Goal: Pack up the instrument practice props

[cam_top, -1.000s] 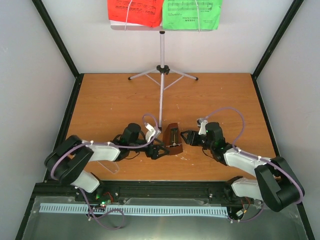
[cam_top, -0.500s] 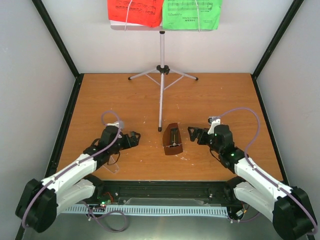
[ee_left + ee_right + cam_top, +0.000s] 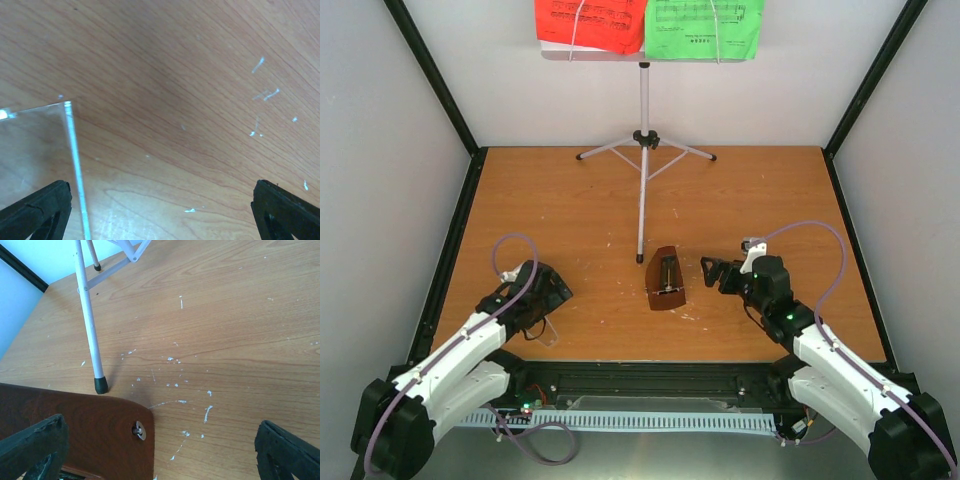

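Observation:
The dark-brown pyramid metronome (image 3: 665, 281) stands uncovered at the table's middle, by the tripod's near foot. Its brown side shows in the right wrist view (image 3: 75, 435). Its clear cover (image 3: 542, 333) lies apart at the front left, and its edge shows in the left wrist view (image 3: 35, 150). The silver tripod stand (image 3: 643, 150) stands at the back, with red (image 3: 590, 22) and green (image 3: 705, 25) music sheets on its tray. My left gripper (image 3: 558, 290) is open and empty just beyond the cover. My right gripper (image 3: 712, 270) is open and empty, right of the metronome.
The tripod's near leg (image 3: 89, 315) ends in a black foot (image 3: 101, 385) close behind the metronome. White walls and black frame posts close in the wooden table (image 3: 770, 190) on three sides. A black rail runs along the front edge (image 3: 650, 380).
My left arm has pulled back from the metronome to the front left, over the clear cover. My right gripper has backed slightly away to the right. The metronome has stayed put.

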Motion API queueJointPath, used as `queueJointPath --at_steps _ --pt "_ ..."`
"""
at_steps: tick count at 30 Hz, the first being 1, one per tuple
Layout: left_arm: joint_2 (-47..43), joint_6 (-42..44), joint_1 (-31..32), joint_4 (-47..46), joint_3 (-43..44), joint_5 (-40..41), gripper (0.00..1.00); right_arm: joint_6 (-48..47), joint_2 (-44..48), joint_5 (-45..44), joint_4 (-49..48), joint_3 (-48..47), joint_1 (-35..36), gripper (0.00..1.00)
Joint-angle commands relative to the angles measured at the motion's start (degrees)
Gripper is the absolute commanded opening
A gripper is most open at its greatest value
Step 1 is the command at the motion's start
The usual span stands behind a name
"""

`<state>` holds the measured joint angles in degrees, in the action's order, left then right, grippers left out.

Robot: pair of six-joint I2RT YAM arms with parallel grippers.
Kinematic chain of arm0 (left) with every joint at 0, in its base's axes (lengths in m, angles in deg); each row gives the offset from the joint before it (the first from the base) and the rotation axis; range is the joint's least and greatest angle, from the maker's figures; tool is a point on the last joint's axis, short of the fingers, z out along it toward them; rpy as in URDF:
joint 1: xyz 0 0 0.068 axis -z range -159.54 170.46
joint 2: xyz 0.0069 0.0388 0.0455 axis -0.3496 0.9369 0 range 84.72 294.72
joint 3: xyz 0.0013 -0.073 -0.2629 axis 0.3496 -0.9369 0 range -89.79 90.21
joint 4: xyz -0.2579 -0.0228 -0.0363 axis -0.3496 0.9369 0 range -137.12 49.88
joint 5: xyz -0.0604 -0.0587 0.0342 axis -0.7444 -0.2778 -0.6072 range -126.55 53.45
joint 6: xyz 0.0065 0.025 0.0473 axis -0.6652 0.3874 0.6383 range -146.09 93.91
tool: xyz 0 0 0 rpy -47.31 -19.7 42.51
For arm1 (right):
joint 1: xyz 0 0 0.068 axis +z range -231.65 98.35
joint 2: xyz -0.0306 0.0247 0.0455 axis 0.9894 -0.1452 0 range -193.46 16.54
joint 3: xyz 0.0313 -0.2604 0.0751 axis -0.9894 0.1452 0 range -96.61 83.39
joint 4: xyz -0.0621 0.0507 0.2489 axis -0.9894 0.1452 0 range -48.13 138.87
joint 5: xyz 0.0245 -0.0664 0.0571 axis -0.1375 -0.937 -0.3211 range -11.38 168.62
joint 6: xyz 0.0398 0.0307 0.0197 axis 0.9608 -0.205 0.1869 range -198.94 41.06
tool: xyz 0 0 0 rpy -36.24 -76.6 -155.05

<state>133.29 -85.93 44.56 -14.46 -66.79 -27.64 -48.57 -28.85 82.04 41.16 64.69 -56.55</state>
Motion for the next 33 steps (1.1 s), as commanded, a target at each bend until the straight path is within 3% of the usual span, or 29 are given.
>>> queueJointPath --at_steps 1,8,18,33 --pt "-0.2 -4.1 -0.4 5.1 3.0 4.1 0.98 -1.2 0.6 -1.2 0.5 1.0 -0.4 1.00" --pt "2.0 -4.5 -0.4 4.4 2.0 5.2 0.94 -1.8 -0.1 -0.9 -0.3 1.3 -0.4 1.00" --pt "4.7 -3.6 -0.4 2.9 1.6 6.4 0.62 -2.1 -1.4 -0.2 -1.2 1.7 -0.5 1.00" --pt "10.7 -1.0 -0.4 1.6 2.1 7.0 0.41 -1.7 -1.7 0.7 -1.7 1.7 -0.4 1.00"
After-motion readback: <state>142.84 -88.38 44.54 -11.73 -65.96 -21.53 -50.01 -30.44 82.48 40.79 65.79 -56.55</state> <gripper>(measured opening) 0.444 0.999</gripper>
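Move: The clear cover lies flat on the table to the left hand's left and behind it: its middle is roughly 6 cm left, 5 cm back and 5 cm below, with its long right edge the nearest part. From the same hand, the metronome is some 30 cm right and 6 cm ahead, and the music stand's near foot about 23 cm right and 11 cm ahead. For the right hand, the cover is about 47 cm left, 11 cm back and 13 cm down. The left hand eases left about 2.5 cm towards the clear cover's long right edge, then sinks nearly 3 cm with a slight drift back, its wrist tilting and rolling some 10 degrees as the wide-open fingers narrow to under half, one finger over the cover and the other over bare table just beyond its edge. The right hand, still wide open and empty beside the metronome, only settles about 1.5 cm lower. ##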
